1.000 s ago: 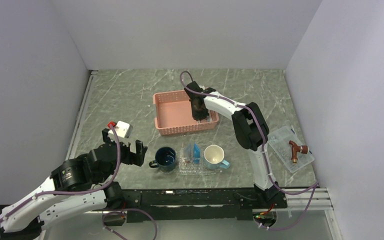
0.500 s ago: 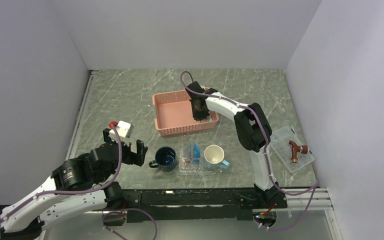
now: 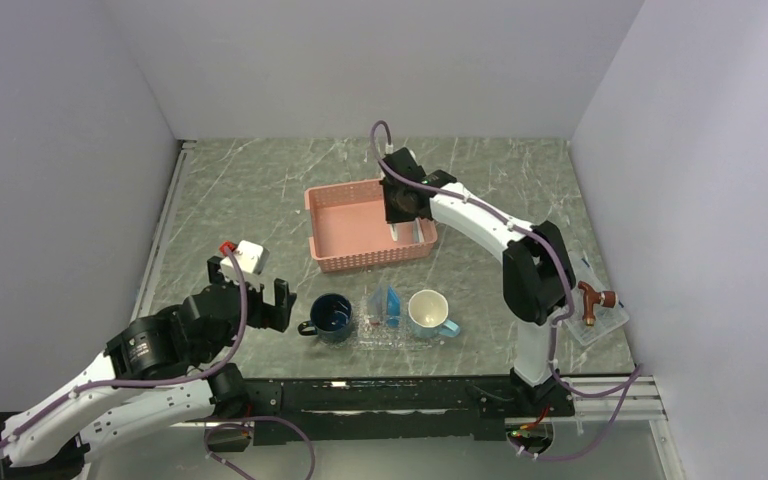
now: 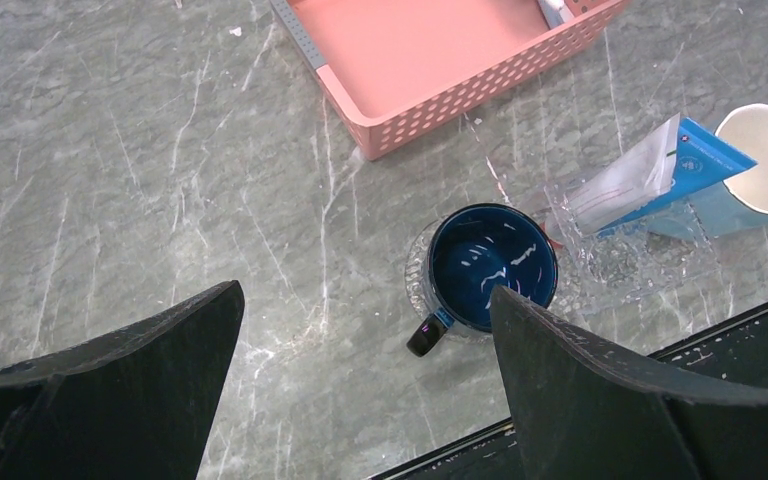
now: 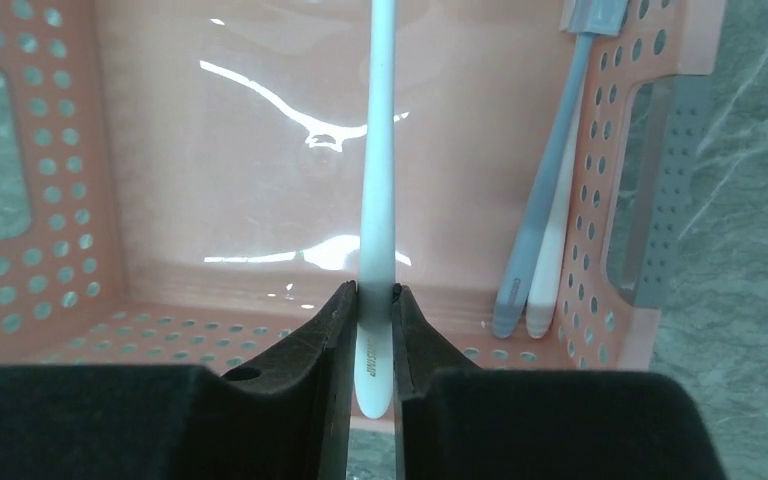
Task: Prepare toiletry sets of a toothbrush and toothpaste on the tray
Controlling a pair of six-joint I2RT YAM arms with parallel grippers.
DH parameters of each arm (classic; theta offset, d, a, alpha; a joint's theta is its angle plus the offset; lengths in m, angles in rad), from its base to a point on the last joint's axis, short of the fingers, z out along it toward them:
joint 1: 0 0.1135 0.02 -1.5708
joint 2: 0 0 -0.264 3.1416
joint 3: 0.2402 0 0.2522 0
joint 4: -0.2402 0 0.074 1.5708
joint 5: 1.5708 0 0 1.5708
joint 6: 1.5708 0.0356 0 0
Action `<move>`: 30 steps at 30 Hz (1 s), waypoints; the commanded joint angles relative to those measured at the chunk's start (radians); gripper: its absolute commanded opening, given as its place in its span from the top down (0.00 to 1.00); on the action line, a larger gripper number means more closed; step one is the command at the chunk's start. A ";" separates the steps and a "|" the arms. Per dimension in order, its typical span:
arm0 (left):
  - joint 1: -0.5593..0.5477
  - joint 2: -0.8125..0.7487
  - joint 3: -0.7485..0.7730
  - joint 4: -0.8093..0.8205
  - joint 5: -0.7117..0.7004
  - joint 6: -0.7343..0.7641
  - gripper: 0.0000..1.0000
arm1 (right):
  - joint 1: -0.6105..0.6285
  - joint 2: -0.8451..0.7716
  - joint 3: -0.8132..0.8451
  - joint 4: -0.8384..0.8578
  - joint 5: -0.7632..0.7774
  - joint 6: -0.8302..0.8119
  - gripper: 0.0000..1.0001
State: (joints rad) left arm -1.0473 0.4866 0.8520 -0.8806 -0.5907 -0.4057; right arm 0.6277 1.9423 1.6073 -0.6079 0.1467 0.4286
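My right gripper (image 5: 373, 312) is shut on the lower handle of a white toothbrush (image 5: 378, 150), which points away over the floor of the pink basket (image 5: 160, 150). In the top view the right gripper (image 3: 400, 208) hangs over the basket's right part. Two more toothbrushes (image 5: 545, 230) lie against the basket's right wall. The clear tray (image 4: 630, 265) holds a blue toothpaste (image 4: 705, 165) and a white toothpaste (image 4: 620, 185) leaning together. My left gripper (image 4: 365, 300) is open over bare table, left of the tray (image 3: 400, 330).
A dark blue mug (image 3: 333, 316) stands at the tray's left end and a white mug (image 3: 428, 313) at its right end. A clear rectangular box (image 3: 572, 272) with a brown piece lies near the right wall. The basket (image 3: 345, 225) sits mid-table behind the tray.
My right gripper has risen out of the basket with the toothbrush in it, and the right arm's elbow has swung to the right. The left arm has barely moved.
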 commanded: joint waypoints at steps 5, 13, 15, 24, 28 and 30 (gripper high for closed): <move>0.018 0.014 -0.006 0.051 0.055 0.009 0.01 | 0.031 -0.183 -0.083 0.115 -0.016 -0.011 1.00; 0.024 0.024 -0.004 0.116 0.153 0.003 0.01 | 0.078 -0.406 -0.239 0.233 -0.048 0.017 1.00; 0.024 0.028 -0.006 0.146 0.192 0.000 0.01 | 0.089 -0.475 -0.289 0.269 -0.070 0.029 1.00; 0.024 0.070 -0.008 0.315 0.375 -0.042 0.01 | 0.141 -0.770 -0.522 0.464 -0.223 0.070 1.00; 0.024 0.083 -0.008 0.395 0.455 -0.063 0.01 | 0.148 -0.892 -0.637 0.574 -0.321 0.121 1.00; 0.024 0.088 -0.013 0.437 0.495 -0.077 0.01 | 0.151 -0.934 -0.681 0.621 -0.368 0.149 1.00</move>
State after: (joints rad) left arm -1.0275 0.5671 0.8352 -0.5922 -0.2111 -0.4446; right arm 0.7712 1.0889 0.9882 -0.1635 -0.0975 0.5121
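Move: The right hand already holds the white toothbrush over the pink basket, whose middle is about 5 cm ahead, 6 cm left and 9 cm below; the toothpaste holder lies some 19 cm back and 2 cm left, 6 cm lower, the light-blue mug 8 cm to the right of that holder. From the open left hand, that toothbrush is about 27 cm ahead, 23 cm right and 12 cm below; the navy mug is 4 cm ahead, 10 cm right and 19 cm below. Keeping its pinch near the handle end, the right hand carries the toothbrush up some 17 cm and back about 15 cm, away from the basket towards the space above the toothpaste holder, while its fingers swing up and round to the left by roughly 45 degrees. After a slow start the left hand, fingers still wide open and touching nothing, comes about 9 cm to the right and 3 cm up towards the toothbrush, high above the navy mug, rolling its left side down and turning clockwise. ##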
